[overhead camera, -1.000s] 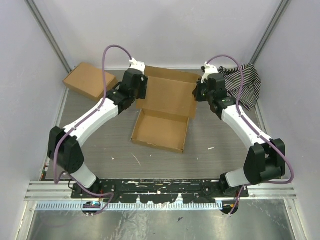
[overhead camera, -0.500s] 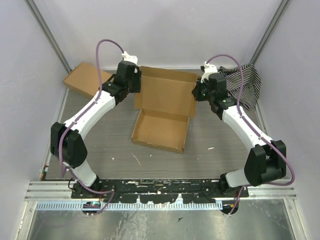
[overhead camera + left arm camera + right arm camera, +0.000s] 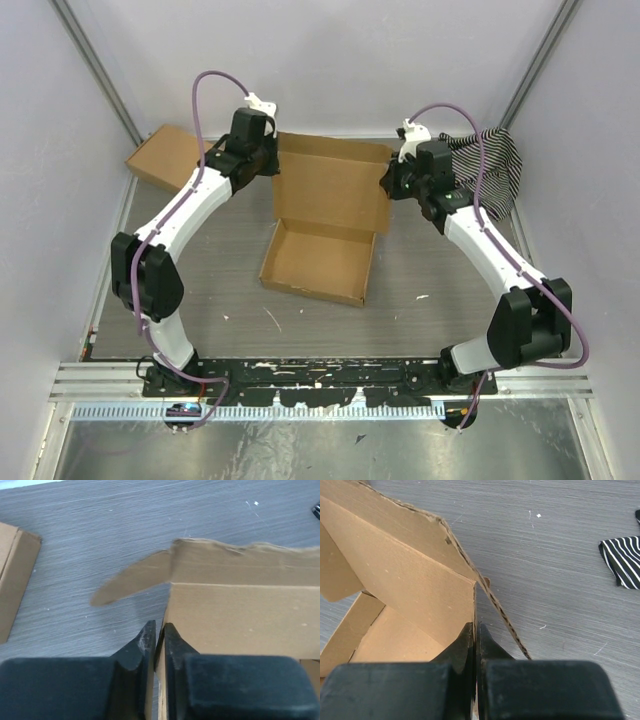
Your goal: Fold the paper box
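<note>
The paper box lies mid-table, its shallow tray toward me and its lid panel raised behind. My left gripper is at the lid's left edge. In the left wrist view the left gripper is shut on that cardboard edge, with a rounded side flap sticking out beyond it. My right gripper is at the lid's right edge. In the right wrist view the right gripper is shut on the thin upright wall of the paper box.
A second, closed brown box lies at the back left, also showing in the left wrist view as the closed box. A striped cloth lies at the back right, behind my right arm. Grey walls enclose the table.
My left gripper has moved back along the lid's left edge and closed on it. The box has shifted slightly left. The right gripper has kept its hold.
</note>
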`<state>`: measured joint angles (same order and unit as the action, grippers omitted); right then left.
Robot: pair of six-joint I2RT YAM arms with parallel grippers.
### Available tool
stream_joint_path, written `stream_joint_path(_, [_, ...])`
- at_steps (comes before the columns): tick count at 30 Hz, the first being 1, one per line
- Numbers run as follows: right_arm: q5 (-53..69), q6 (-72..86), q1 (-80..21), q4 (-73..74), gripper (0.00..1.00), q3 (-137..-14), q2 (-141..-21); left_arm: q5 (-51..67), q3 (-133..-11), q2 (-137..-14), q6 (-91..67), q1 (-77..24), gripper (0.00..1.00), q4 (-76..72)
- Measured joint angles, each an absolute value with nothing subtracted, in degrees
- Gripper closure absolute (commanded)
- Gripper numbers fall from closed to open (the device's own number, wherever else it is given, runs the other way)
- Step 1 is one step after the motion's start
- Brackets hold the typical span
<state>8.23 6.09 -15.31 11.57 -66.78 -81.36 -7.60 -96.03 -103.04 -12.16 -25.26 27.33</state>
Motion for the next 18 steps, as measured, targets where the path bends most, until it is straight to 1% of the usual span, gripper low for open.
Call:
stream_joint_path(1, [8.51,6.09,-15.31,12.01,0.97,-67.20,-81.56,-7.03,-96.12,-103.04,-12.19,-25.28,0.99,27.38])
stream_joint_path(5, [9.13,6.07,-15.42,13.65,0.94,-69.34,-82.83,-5.45,-96.18,-103.04,-11.64,-25.43,1.00,27.77])
stream_joint_path(9, [9.32,6.17,-15.42,16.67,0.81,-72.40,-84.68,-5.28,-96.38,-103.04,-11.57,-25.26,1.00,28.77])
stream_joint_path(11, [9.17,6.20,-15.42,19.57,0.73,-75.46,-86.54,-5.41,-96.33,-103.02,-11.60,-25.26,1.00,28.82])
stream_joint_path(13, [8.80,6.24,-15.42,22.24,0.70,-78.87,-88.68,-5.61,-95.61,-102.56,-11.66,-25.28,1.00,28.36])
stream_joint_path(18, [7.55,6.20,-15.42,28.14,0.70,-84.86,-92.29,-6.33,-91.55,-98.91,-11.99,-25.28,1.00,27.57])
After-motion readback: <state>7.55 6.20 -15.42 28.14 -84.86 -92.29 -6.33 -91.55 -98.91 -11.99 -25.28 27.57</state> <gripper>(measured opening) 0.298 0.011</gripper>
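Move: The raised lid's left edge is right at the left fingertips, between the nearly closed fingers, and its right edge is already pinched by the right hand. The open tray lies about 20 cm back, 11 cm right and 18 cm below the left hand, which is 14 cm back and 14 cm left of the right hand. The spare carton is some 20 cm left and 6 cm ahead of the left hand; the striped cloth some 20 cm right and 6 cm ahead of the right hand. The lid's left edge gets pinched as the left fingers shut fully on it, and the left hand then draws it back about 2 cm towards the robot, keeping its grip. Meanwhile the right fingers open partly, loosening their hold on the right edge, as that hand moves forward some 2 cm along the lid and tips down about 10 degrees. ##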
